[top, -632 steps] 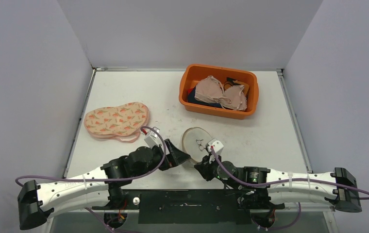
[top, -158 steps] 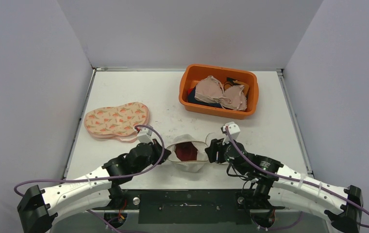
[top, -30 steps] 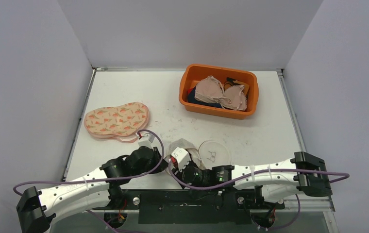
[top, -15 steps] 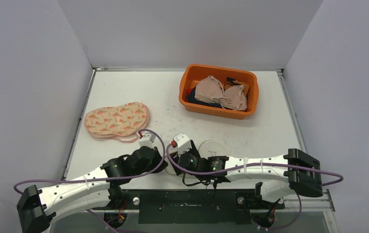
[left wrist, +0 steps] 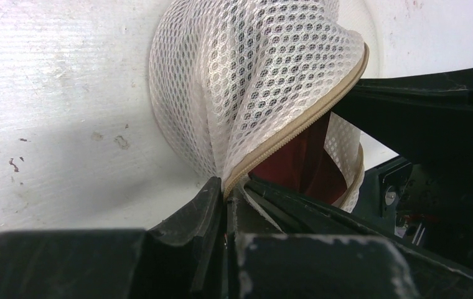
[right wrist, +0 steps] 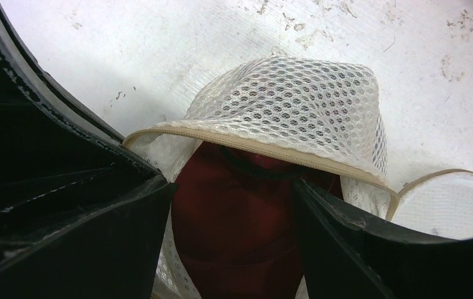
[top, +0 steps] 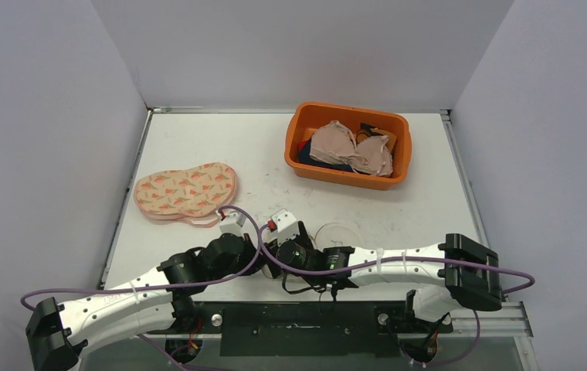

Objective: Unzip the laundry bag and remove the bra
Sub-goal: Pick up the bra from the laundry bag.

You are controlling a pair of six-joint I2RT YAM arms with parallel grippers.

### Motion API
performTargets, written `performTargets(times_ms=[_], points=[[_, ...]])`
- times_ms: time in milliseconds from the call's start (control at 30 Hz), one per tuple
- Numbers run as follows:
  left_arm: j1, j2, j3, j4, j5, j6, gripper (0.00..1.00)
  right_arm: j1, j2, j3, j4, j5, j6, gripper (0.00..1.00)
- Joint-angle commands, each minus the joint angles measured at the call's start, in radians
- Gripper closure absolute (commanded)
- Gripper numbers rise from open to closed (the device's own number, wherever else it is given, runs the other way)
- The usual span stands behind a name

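The white mesh laundry bag point(left wrist: 265, 75) lies near the table's front edge, unzipped, its beige zipper edge gaping. My left gripper point(left wrist: 226, 190) is shut on that zipper edge at the mouth's lower corner. A dark red bra point(right wrist: 240, 199) sits inside the bag and shows through the opening. My right gripper point(right wrist: 231, 182) is open at the mouth, with one finger point(right wrist: 103, 230) on each side of the bra. In the top view both wrists cover most of the bag; only its round flap point(top: 341, 234) shows.
An orange bin point(top: 300, 139) holding a beige bra and dark clothes stands at the back right. A peach patterned pouch point(top: 186, 191) lies at the left. My two arms crowd together over the front middle of the table point(top: 213, 147).
My right gripper has slid left to the bag's mouth and opened wider around the bra. My left gripper has shut on the zipper edge and stayed there.
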Motion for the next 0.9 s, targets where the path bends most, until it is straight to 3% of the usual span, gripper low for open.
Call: performTargets(times_ms=[0,133,300,367,633,867], points=[[-0.006,-0.015,-0.004,0.034,-0.008,0.006,1.0,-0.012,0.01,0.039,0.013,0.028,0.028,0.31],[-0.006,-0.021,-0.004,0.036,-0.006,0.004,1.0,-0.025,0.059,0.048,-0.008,0.035,0.028,0.36],[-0.006,-0.035,-0.009,0.034,-0.006,0.001,1.0,-0.032,0.094,0.059,-0.044,0.06,0.046,0.51],[-0.007,-0.042,-0.012,0.028,-0.01,0.0,1.0,-0.032,0.078,0.05,-0.048,0.076,0.056,0.61],[-0.006,-0.046,-0.025,0.036,-0.018,-0.004,1.0,-0.033,-0.019,0.015,-0.091,0.116,0.071,0.85],[-0.006,-0.027,-0.028,0.055,-0.011,-0.004,1.0,-0.039,-0.108,-0.025,-0.117,0.136,0.08,0.95]])
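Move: The dark red bra lies in the open mesh laundry bag, roughly 2 cm ahead of the right hand, 1 cm to its right and 4 cm below. The zip edge kept pinched by the left fingers is about 5 cm left of the right hand, roughly level with it both in reach and in height. The bag's round lid lies some 12 cm right of the right hand, 6 cm ahead and 7 cm below. From the left hand the bra is about 6 cm right, 2 cm ahead and 4 cm below. Down towards the bra in the bag's mouth, the right hand dips about 2.5 cm while easing forward, its fingers closing from roughly two-thirds open. Still closing to almost shut, it climbs back to its starting height and draws about 2.5 cm to the right, turning slightly clockwise. The left hand stays put, still pinching the zip edge. ##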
